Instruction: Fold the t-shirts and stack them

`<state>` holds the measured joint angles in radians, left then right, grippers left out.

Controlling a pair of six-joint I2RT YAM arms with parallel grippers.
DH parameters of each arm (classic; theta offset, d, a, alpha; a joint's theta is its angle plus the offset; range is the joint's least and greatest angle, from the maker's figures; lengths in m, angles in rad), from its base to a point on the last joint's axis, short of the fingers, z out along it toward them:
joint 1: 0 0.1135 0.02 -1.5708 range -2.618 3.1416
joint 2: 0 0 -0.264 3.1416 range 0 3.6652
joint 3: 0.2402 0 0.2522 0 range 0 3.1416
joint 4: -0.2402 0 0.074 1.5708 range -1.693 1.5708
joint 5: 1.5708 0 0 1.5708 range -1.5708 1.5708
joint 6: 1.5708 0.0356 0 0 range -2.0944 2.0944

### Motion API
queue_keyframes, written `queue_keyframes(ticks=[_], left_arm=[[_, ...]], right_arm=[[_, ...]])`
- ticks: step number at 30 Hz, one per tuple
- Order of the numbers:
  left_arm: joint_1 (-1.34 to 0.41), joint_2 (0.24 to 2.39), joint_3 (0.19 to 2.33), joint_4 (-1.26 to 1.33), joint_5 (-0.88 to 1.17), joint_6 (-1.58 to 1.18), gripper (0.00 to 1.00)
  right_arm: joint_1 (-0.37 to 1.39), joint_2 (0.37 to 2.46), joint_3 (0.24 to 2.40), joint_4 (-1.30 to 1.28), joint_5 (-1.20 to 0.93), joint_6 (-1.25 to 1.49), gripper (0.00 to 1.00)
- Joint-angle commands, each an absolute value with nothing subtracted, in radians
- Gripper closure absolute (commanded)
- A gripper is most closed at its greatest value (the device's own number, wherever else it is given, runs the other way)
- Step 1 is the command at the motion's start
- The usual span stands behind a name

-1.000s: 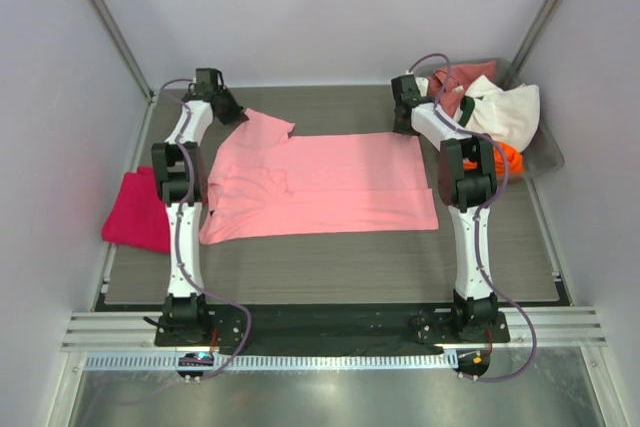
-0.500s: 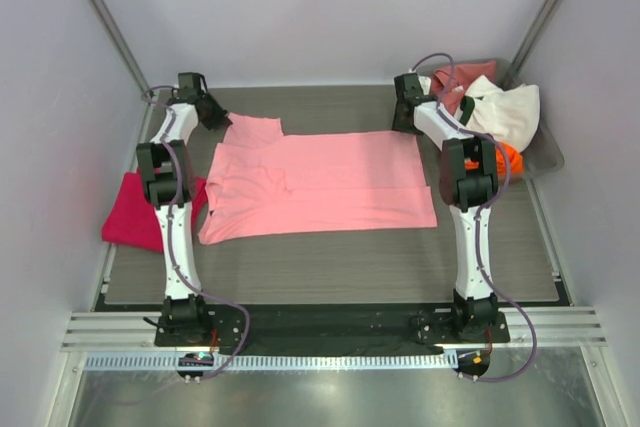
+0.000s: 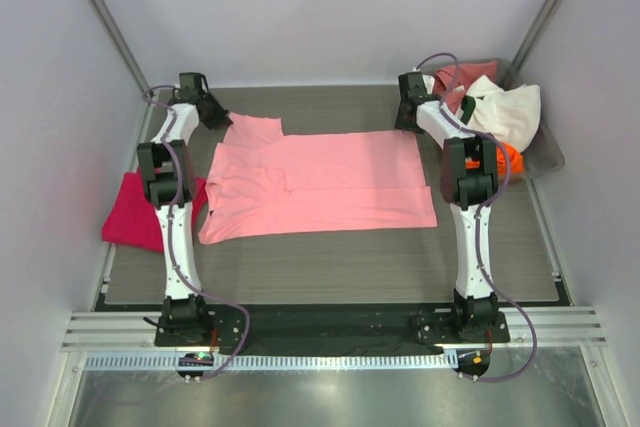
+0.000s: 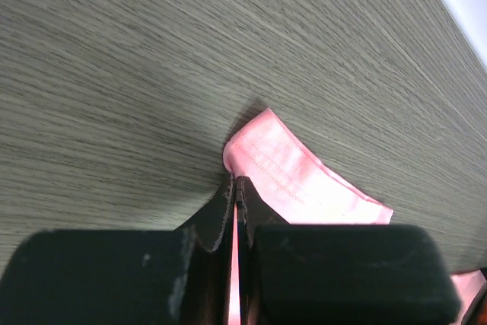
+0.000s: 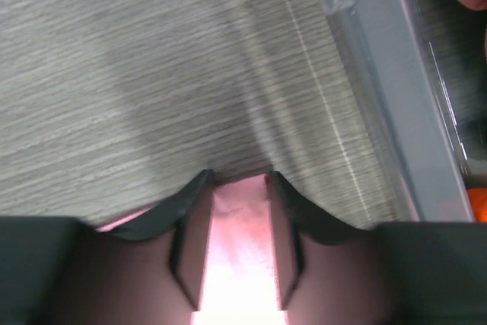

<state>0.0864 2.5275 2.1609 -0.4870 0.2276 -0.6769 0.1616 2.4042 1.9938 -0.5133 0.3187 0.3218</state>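
A light pink t-shirt (image 3: pixel 320 182) lies spread flat across the middle of the table. My left gripper (image 3: pixel 213 115) is at its far left corner, shut on the sleeve hem (image 4: pixel 281 169), which sits low over the wood-grain table. My right gripper (image 3: pixel 407 117) is at the shirt's far right corner. Its jaws stand apart in the right wrist view (image 5: pixel 238 179), with the pink cloth edge (image 5: pixel 240 211) lying between them. A magenta-red t-shirt (image 3: pixel 135 212) lies folded at the table's left edge.
A grey bin (image 3: pixel 545 152) at the back right holds a white t-shirt (image 3: pixel 510 112), a dusty rose one (image 3: pixel 455 82) and an orange one (image 3: pixel 508 157). Its rim shows in the right wrist view (image 5: pixel 388 97). Walls enclose the table on three sides.
My left gripper moved left with the sleeve, pulling it out flat, then held still. My right gripper shifted slightly toward the back right corner.
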Motion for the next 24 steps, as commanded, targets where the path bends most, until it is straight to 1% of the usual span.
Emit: queue_keyframes(ticks=[1, 2, 4, 5, 6, 9, 15, 24], left_arm=[[0.095, 2.464, 2.158, -0.459, 0.219, -0.672, 1.00], [0.095, 2.462, 2.160, -0.460, 0.218, -0.673, 1.00], [0.094, 2.457, 2.155, -0.460, 0.221, -0.673, 1.00], [0.094, 2.448, 2.155, -0.460, 0.225, -0.673, 1.00], [0.094, 2.445, 2.149, -0.460, 0.227, -0.673, 1.00], [0.089, 2.427, 2.149, -0.453, 0.239, -0.670, 1.00], [0.075, 2.387, 2.149, -0.459, 0.270, -0.646, 1.00], [0.037, 2.217, 2.008, -0.425, 0.201, -0.588, 1.00]], right_arm=[[0.152, 2.445, 2.023, -0.519, 0.330, 0.325, 0.62], [0.152, 2.450, 2.028, -0.518, 0.330, 0.325, 0.72], [0.152, 2.451, 2.026, -0.520, 0.328, 0.327, 0.84], [0.152, 2.447, 2.023, -0.519, 0.328, 0.325, 0.94], [0.152, 2.439, 2.019, -0.517, 0.333, 0.327, 0.96], [0.155, 2.410, 2.006, -0.509, 0.347, 0.312, 0.99], [0.161, 2.321, 1.961, -0.511, 0.356, 0.288, 0.99], [0.172, 2.203, 1.870, -0.511, 0.331, 0.285, 0.99]])
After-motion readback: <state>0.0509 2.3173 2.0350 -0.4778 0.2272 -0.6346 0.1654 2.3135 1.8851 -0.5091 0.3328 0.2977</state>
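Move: The left hand already pinches the pink t-shirt's far left corner; the shirt's near left corner lies about 35 cm back and 7 cm left. The shirt's far right corner sits between the right hand's open fingers, with the clothes bin's middle some 24 cm right and 3 cm ahead of that hand. The red folded t-shirt lies 27 cm back and 23 cm left of the left hand. Right fingers pinch the far right corner, then draw back 3 cm; the left lifts its corner about 7 cm. ##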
